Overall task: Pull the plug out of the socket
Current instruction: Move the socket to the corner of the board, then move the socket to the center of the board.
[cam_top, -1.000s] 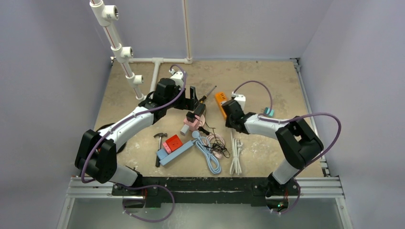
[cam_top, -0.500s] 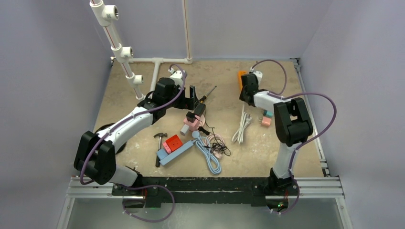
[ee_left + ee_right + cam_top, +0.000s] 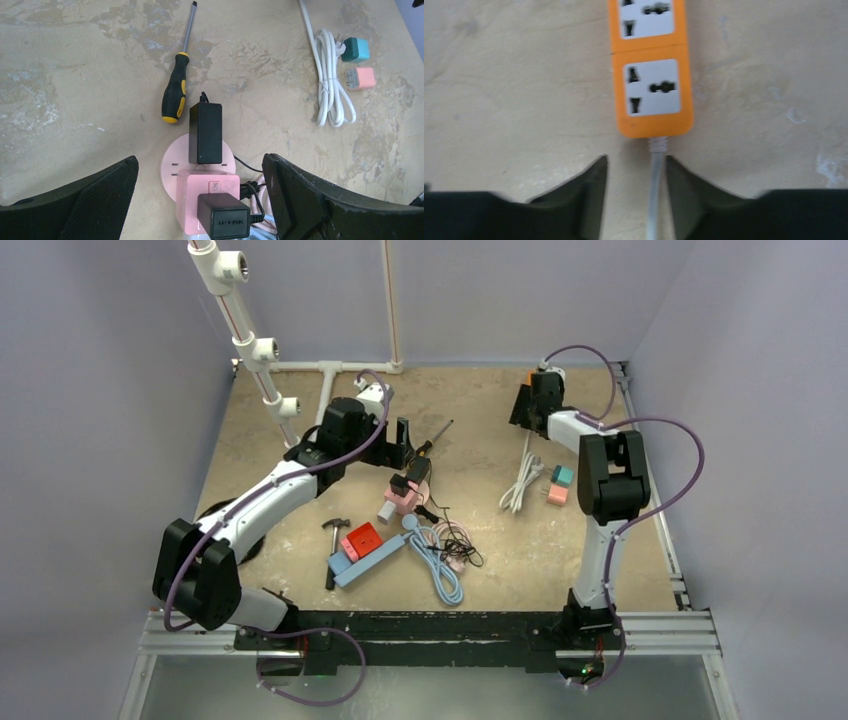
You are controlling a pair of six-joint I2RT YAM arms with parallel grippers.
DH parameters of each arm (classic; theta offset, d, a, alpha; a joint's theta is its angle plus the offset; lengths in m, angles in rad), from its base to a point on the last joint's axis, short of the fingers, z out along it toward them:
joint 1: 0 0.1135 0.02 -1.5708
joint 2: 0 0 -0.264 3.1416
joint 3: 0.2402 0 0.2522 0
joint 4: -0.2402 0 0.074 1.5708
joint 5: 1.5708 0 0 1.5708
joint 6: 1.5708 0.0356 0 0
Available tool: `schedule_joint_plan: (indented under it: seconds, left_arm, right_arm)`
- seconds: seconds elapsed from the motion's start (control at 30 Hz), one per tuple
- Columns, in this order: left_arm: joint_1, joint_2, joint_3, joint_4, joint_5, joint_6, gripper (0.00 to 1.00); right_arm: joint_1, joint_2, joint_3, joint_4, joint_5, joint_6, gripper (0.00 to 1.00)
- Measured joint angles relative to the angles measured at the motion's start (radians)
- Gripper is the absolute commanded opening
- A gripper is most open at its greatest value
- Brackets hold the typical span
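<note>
A pink cube socket stands on a round pink base, seen in the top view as the socket. One black TP-LINK plug sits in its near face. A second black plug lies across the base behind it. My left gripper is open, its fingers wide on either side of the socket and touching nothing; from above the gripper hangs just behind the socket. My right gripper is open at the far right, straddling the white cord of an orange power strip.
A screwdriver lies behind the socket. A coiled white cable and teal and pink adapters lie at the right. A hammer, red block, blue strip and blue cable coil lie in front. White pipes stand back left.
The right arm swung from the middle to the far right back, dragging the orange strip and white cable along, and its jaws have parted from shut. The left arm has not moved.
</note>
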Motion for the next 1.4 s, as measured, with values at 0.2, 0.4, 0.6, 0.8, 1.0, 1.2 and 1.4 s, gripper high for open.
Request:
schedule_joint_plan:
  seconds: [0.2,0.4,0.6,0.8,1.0,1.2,1.4]
  left_arm:
    - [0.000,-0.011,0.016,-0.057,-0.041,0.069,0.95]
    - [0.002,-0.087,-0.018,-0.091,-0.046,0.109,0.95]
    - [0.008,-0.220,-0.126,-0.106,-0.021,0.142,0.95]
    - [-0.001,-0.264,-0.195,-0.105,0.100,0.173,0.95]
    - [-0.177,-0.223,-0.202,-0.101,0.058,0.234,0.96]
    - [-0.208,-0.185,-0.203,-0.092,-0.151,0.240,0.98]
    - [-0.205,-0.092,-0.203,-0.027,-0.141,0.237,0.98]
  right_arm:
    - [0.013,-0.105,-0.053,0.004,-0.090,-0.032,0.80]
    - [0.082,-0.415,-0.224,0.030,-0.168,-0.036,0.83]
    - [0.293,-0.553,-0.238,0.100,-0.242,-0.054,0.84]
    - [0.336,-0.642,-0.428,0.214,-0.314,-0.043,0.84]
    - [0.336,-0.716,-0.585,0.298,-0.288,-0.023,0.86]
    - [0.336,-0.771,-0.639,0.388,-0.271,-0.010,0.86]
    - [0.336,-0.772,-0.648,0.438,-0.267,-0.005,0.86]
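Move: The left hand, open, has the black plug about 4 cm back and 9 below it; the pink socket under it is 5 cm back, 13 below, and the black power brick 1 cm ahead, 3 right, 12 below. From the right hand the pink socket lies roughly 22 cm back and 33 left, about level; the orange strip's middle is 9 cm ahead, 1 right, the white cord coil 17 cm back, 1 left, both slightly lower. Right opens wider, retreating up, left and back 30 cm from strip; left hand backs down towards black plug. ##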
